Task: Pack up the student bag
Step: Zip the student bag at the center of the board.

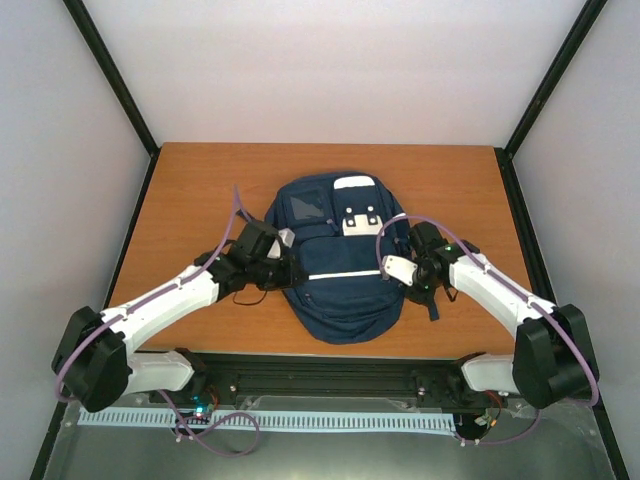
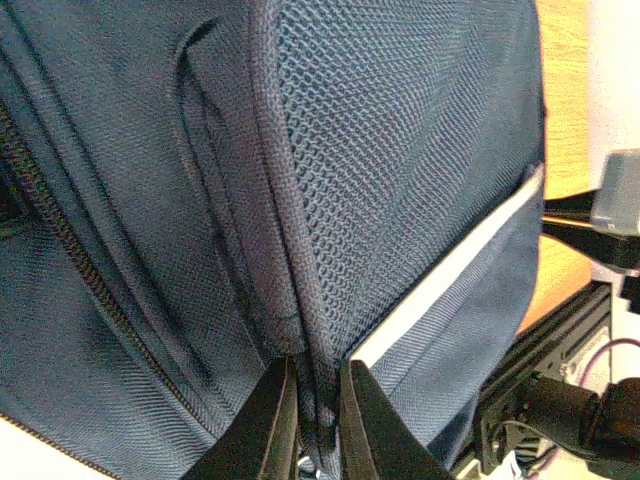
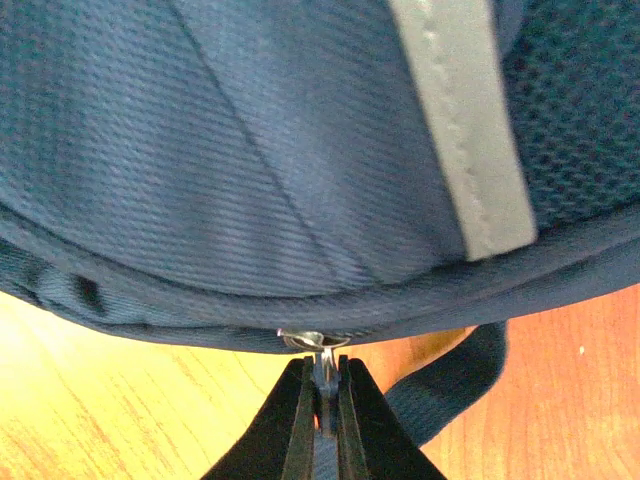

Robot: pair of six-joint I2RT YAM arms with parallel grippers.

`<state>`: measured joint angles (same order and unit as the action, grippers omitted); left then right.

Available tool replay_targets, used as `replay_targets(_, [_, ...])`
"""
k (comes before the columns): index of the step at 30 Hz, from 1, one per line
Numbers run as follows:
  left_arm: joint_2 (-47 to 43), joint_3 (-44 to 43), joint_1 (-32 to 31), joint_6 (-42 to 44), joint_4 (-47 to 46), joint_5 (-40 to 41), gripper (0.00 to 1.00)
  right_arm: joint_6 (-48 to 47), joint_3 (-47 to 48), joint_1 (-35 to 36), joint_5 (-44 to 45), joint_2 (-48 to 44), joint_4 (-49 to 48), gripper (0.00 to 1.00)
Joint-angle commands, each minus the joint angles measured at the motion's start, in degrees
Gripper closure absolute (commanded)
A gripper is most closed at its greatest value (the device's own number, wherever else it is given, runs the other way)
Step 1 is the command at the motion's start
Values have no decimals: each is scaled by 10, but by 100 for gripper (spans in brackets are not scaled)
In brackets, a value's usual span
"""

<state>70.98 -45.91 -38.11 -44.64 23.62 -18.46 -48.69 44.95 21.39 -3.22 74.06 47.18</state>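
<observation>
The navy-blue student bag (image 1: 335, 265) lies flat in the middle of the wooden table, white patches toward the far end. My left gripper (image 1: 288, 268) presses against the bag's left side; in the left wrist view it (image 2: 318, 400) is shut on a fold of the bag's fabric (image 2: 318, 385) beside the mesh side pocket (image 2: 400, 150). My right gripper (image 1: 397, 270) sits at the bag's right side; in the right wrist view it (image 3: 326, 385) is shut on the metal zipper pull (image 3: 324, 362) hanging from the bag's lower edge. A white reflective stripe (image 3: 465, 130) runs across the fabric above.
A dark strap (image 3: 450, 385) of the bag trails on the table (image 1: 200, 190) right of the right gripper. Black frame posts (image 1: 115, 85) and white walls enclose the table. The arm bases and a rail (image 1: 330, 375) stand at the near edge.
</observation>
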Motion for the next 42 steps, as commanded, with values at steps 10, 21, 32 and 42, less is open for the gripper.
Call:
replay_targets(10, [33, -103, 146, 80, 83, 57, 93, 92, 134, 158, -9, 36, 79, 97])
replay_targets(21, [-82, -117, 146, 15, 205, 95, 44, 163, 202, 247, -90, 104, 49, 97])
replay_targets(32, [-184, 88, 79, -175, 47, -12, 43, 166, 204, 248, -117, 126, 38, 97])
replay_targets(42, [-119, 74, 15, -215, -48, 0, 42, 170, 203, 248, -124, 126, 39, 97])
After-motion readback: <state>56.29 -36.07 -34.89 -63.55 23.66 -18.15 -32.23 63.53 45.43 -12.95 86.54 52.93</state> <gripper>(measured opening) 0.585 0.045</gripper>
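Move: Both hands already grip the student bag: the left pinches cloth beside the left end of the white strip, the right the zipper pull at the bag's right side. The strip's middle is about 12 cm right of the left hand, 1 cm ahead and slightly lower; from the right hand it is some 17 cm left, 4 cm ahead and a little higher. A loose strap lies roughly 5 cm right of the right hand, 3 cm back and lower. Leftward, the right hand carries the still-pinched zipper pull about 15 cm with the side of the bag, rising some 5 cm and easing back before it stops. The left hand draws its cloth forward and left, opens to let go, lifts clear, then swings back and down over the bag's lower left with fingers open, its wrist turned some 15 degrees counter-clockwise. ##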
